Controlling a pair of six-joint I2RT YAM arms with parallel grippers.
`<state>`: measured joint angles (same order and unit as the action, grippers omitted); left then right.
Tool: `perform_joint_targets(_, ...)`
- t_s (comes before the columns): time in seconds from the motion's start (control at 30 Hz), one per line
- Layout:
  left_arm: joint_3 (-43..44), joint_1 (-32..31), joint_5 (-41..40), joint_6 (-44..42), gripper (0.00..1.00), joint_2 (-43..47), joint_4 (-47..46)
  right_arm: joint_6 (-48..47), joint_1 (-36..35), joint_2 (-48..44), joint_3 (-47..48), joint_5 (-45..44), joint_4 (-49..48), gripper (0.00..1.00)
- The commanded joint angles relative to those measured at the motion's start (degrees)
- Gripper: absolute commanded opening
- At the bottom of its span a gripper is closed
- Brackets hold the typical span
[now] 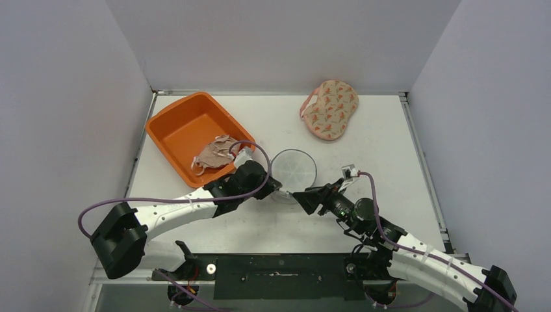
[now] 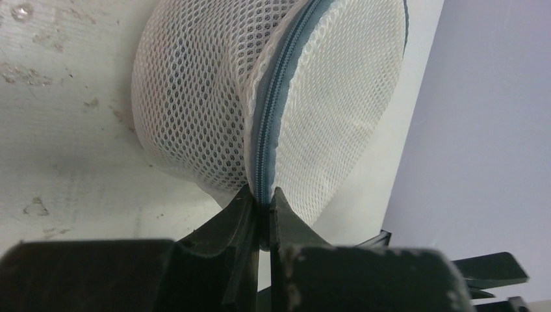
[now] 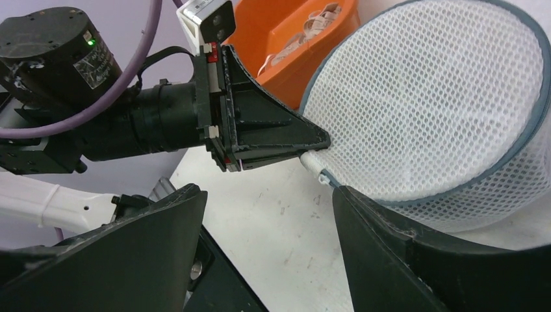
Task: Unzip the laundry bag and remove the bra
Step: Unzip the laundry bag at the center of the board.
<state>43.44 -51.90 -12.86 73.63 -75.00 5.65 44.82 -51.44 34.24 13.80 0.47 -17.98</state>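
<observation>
The laundry bag (image 1: 294, 169) is a round white mesh pouch with a grey-blue zipper (image 2: 273, 97), and it stands at the table's middle. My left gripper (image 1: 278, 189) is shut on the bag's zipper seam (image 2: 262, 199) at its near edge. A small white pull tab (image 3: 314, 164) sticks out just under the left gripper (image 3: 310, 139). My right gripper (image 3: 268, 211) is open and empty. Its right finger (image 3: 390, 240) is close to the tab and the bag's rim. The mesh hides what is inside the bag. A beige strappy bra (image 1: 215, 155) lies in the orange tub (image 1: 174, 127).
A padded piece with an orange pattern (image 1: 330, 109) lies at the back right of the table. The orange tub sits at the left, just behind my left arm. The purple cable (image 1: 260, 156) loops over the left wrist. White walls close in both sides.
</observation>
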Motion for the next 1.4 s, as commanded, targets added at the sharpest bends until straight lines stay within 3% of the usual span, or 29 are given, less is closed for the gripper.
perform_joint_targets(0.0,1.28,0.56,3.10,7.89,0.00,1.26,-1.54,2.90,-0.51,1.01,-1.08,-0.87,-4.80,0.71)
perform_joint_targets(0.27,-1.08,1.17,6.74,16.81,0.00,3.08,-3.72,5.91,-0.50,2.88,-4.08,1.11,-10.07,0.65)
perform_joint_targets(0.43,-1.09,1.06,6.61,16.79,0.00,4.98,-1.85,6.52,-0.50,6.69,-3.78,0.85,-11.09,0.57)
perform_joint_targets(0.9,-2.54,1.10,5.87,16.48,0.00,7.03,-1.06,9.70,-0.88,18.71,-2.79,2.73,-22.19,0.47)
perform_joint_targets(1.37,-2.44,1.36,4.37,16.33,0.00,6.02,0.05,10.85,-0.85,21.72,-1.82,3.93,-25.05,0.39)
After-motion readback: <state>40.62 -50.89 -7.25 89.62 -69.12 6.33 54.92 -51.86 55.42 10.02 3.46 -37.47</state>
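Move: The zipper pull on the laundry bag's rim is about 3 cm ahead of the right hand, 4 cm to its left and 6 cm below it. From that hand, the middle of the bag's round lid lies roughly 10 cm ahead, 3 cm left and 7 cm down, with the bra in the orange bin some 14 cm ahead, 27 cm left and well below. From the left hand, which already pinches the tape end, the pull is about 3 cm right and 1 cm back, nearly level. Keeping its pinch on the zip's tape end, the left hand rolls about 15 degrees around its own fingers and lifts a couple of centimetres while easing slightly back. The right hand sinks about 5 cm, then also edges 3 cm left towards the zipper pull, tipping down some 10 degrees as its wide-open fingers narrow by half around the pull without shutting. ##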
